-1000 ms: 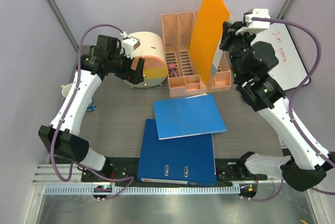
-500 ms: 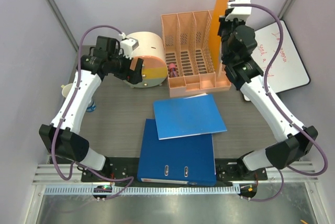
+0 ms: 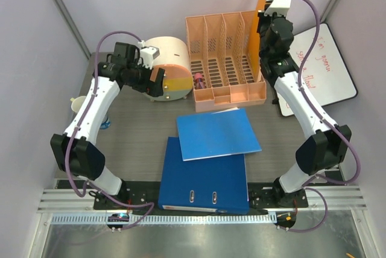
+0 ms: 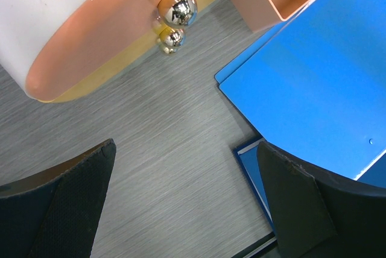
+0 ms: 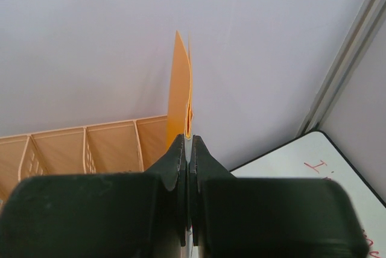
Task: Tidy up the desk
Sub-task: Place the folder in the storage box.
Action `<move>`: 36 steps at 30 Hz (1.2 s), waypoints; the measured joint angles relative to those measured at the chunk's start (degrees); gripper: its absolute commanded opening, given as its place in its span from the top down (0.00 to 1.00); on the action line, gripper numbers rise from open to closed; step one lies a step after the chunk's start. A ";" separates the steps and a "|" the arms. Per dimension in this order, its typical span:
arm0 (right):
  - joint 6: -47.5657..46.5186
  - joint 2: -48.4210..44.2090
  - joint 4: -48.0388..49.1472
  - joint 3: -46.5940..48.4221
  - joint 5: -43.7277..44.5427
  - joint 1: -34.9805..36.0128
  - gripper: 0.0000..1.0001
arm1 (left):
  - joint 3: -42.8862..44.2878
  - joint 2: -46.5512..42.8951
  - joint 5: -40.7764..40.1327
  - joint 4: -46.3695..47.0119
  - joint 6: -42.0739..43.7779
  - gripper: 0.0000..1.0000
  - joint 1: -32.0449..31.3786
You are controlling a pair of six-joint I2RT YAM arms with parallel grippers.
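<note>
A thin orange folder (image 3: 260, 17) stands upright and edge-on over the right end of the peach file rack (image 3: 223, 59); whether it is inside a slot I cannot tell. My right gripper (image 3: 267, 36) is shut on its near edge. In the right wrist view the folder (image 5: 181, 83) rises straight out of the closed gripper (image 5: 188, 144). My left gripper (image 3: 155, 82) hangs open over the dark grey desk (image 3: 139, 131), beside a round white and peach box (image 3: 169, 65). In the left wrist view that gripper (image 4: 187, 145) has only bare desk (image 4: 163, 119) between its fingers (image 4: 66, 204).
A light blue folder (image 3: 217, 132) lies on a dark blue binder (image 3: 202, 179) at the middle front. A whiteboard (image 3: 322, 65) with red writing lies at the right. The round box shows three shiny knobs (image 4: 177, 8). A small cup (image 3: 75, 104) sits at the left edge.
The right arm has swung the orange folder from face-on above the rack to edge-on at the rack's right end. The left arm has hardly moved.
</note>
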 measured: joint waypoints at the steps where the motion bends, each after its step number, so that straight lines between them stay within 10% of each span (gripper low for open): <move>1: 0.17 0.72 0.00 0.00 -0.44 -0.37 0.99 | 0.00 0.28 0.00 0.13 -0.02 0.00 0.02; 20: 2.95 11.65 4.02 3.65 -5.86 -4.59 0.99 | 1.09 6.95 0.00 0.68 -0.07 0.00 0.04; 36: 5.31 1.40 32.76 -24.52 -6.60 -4.70 0.99 | 1.14 7.21 0.28 0.68 -0.09 0.02 0.15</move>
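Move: The right hand holds the orange folder upright by its near edge, high over the storage box's rightmost slot; the slot's middle is roughly 34 cm below the hand, about 4 cm ahead and 4 cm to its left. The whiteboard leans some 20 cm to the right, 2 cm ahead and 35 cm down; the blue folder lies about 24 cm back, 18 cm left and 44 cm down. From the left hand the slot is about 17 cm ahead, 36 cm right and 12 cm below. Still pinching the orange folder, the right hand carries it forward about 7 cm while sinking towards the rightmost slot, stops briefly, then draws back some 5 cm as it lowers a little more and tips its fingers up, ending about 8 cm lower. The open, empty left hand sinks about 4 cm and eases slightly forward beside the rounded drawer unit. ##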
